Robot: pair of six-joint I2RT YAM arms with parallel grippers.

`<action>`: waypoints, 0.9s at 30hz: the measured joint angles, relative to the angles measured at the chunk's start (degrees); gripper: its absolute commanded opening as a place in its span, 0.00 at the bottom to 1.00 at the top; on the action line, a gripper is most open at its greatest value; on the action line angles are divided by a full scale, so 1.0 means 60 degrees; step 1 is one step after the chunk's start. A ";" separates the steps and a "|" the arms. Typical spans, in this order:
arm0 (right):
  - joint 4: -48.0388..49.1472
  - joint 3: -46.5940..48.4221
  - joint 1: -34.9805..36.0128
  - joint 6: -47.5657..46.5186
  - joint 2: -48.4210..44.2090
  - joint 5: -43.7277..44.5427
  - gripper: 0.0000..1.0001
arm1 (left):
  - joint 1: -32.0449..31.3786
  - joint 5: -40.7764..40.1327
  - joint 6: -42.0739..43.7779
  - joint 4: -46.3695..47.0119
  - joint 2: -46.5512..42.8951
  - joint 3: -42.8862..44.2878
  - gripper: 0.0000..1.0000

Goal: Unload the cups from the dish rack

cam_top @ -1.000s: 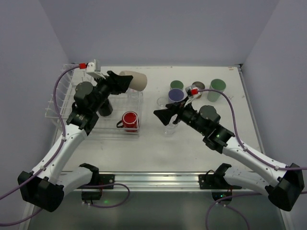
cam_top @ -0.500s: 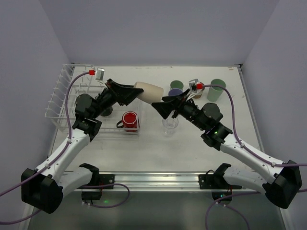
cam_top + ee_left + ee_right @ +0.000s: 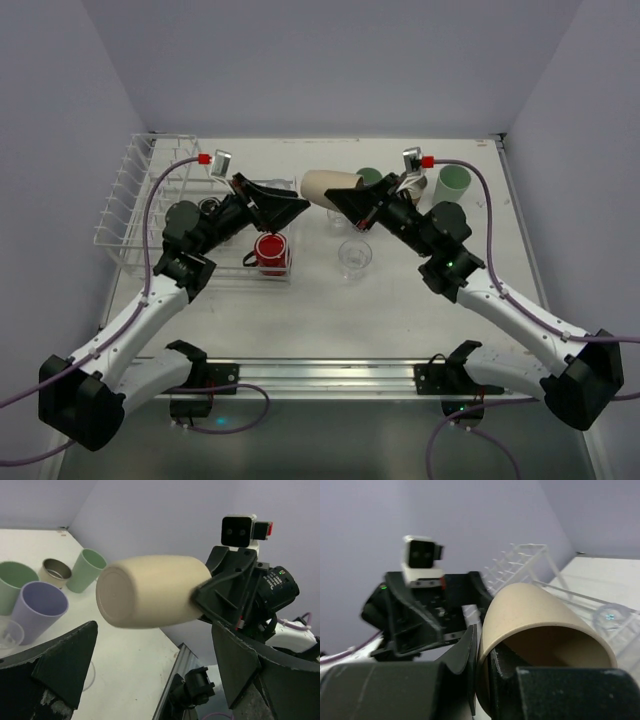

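Note:
A beige cup (image 3: 325,186) hangs on its side above the table's middle. My right gripper (image 3: 347,201) is shut on its rim, one finger inside and one outside (image 3: 482,647). In the left wrist view the cup's base (image 3: 150,597) faces my left gripper (image 3: 152,645), which stands open and apart from it (image 3: 290,205). The white wire dish rack (image 3: 130,200) stands at the left with a red mug (image 3: 271,248) in its basket section. Out of the rack on the table are a clear cup (image 3: 354,255), a mint green cup (image 3: 452,183) and a lavender cup (image 3: 37,607).
A dark green cup (image 3: 369,177) stands at the back, close behind the right gripper. A brown cup (image 3: 55,570) sits among the green ones in the left wrist view. The two arms meet over the table's middle. The metal rail (image 3: 330,375) runs along the near edge.
The beige cup has passed from the left gripper to the right one. The left jaws opened and let go; the right jaws shut on the rim. The cup moved right, away from the rack.

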 measured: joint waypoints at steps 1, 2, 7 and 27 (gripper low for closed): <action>-0.0153 -0.0015 -0.0255 -0.0018 -0.0007 0.0066 0.00 | -0.0011 -0.0171 0.0277 -0.0568 -0.0164 0.0095 1.00; -0.0339 -0.0040 -0.0488 -0.0015 -0.0029 0.0080 0.00 | -0.0022 -0.0379 0.0597 -0.1071 -0.0361 0.0200 1.00; -0.1909 -0.0084 -0.1475 -0.0339 -0.0182 0.0080 0.00 | -0.0033 -0.1829 0.2324 -0.3694 -0.1581 0.1067 1.00; -1.1307 0.6794 -0.2346 -0.4630 0.3279 0.2189 0.00 | -0.0062 -0.5249 0.6502 -0.8378 -0.3220 0.0718 1.00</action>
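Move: The left hand is empty; the red mug in the rack lies about 10 cm ahead of it, 8 cm left and 27 cm below. The black mug is some 14 cm left of the red mug and 12 cm farther out, the clear glass about 19 cm straight beyond the red mug. From the right hand, holding the beige cup, the steel cup is roughly 33 cm ahead, 21 cm right and 33 cm below; the purple cup is 28 cm ahead, 7 cm right. Keep the right fingers pinched on the beige cup and carry it forward and right about 12 and 10 cm, sinking 8 cm towards the unloaded cups, tipping the fingers from slightly up to pointing down. Bring the open left gripper left, away from the beige cup, rising slightly and then dropping towards the red mug, turning counter-clockwise and rolling its left side up. ##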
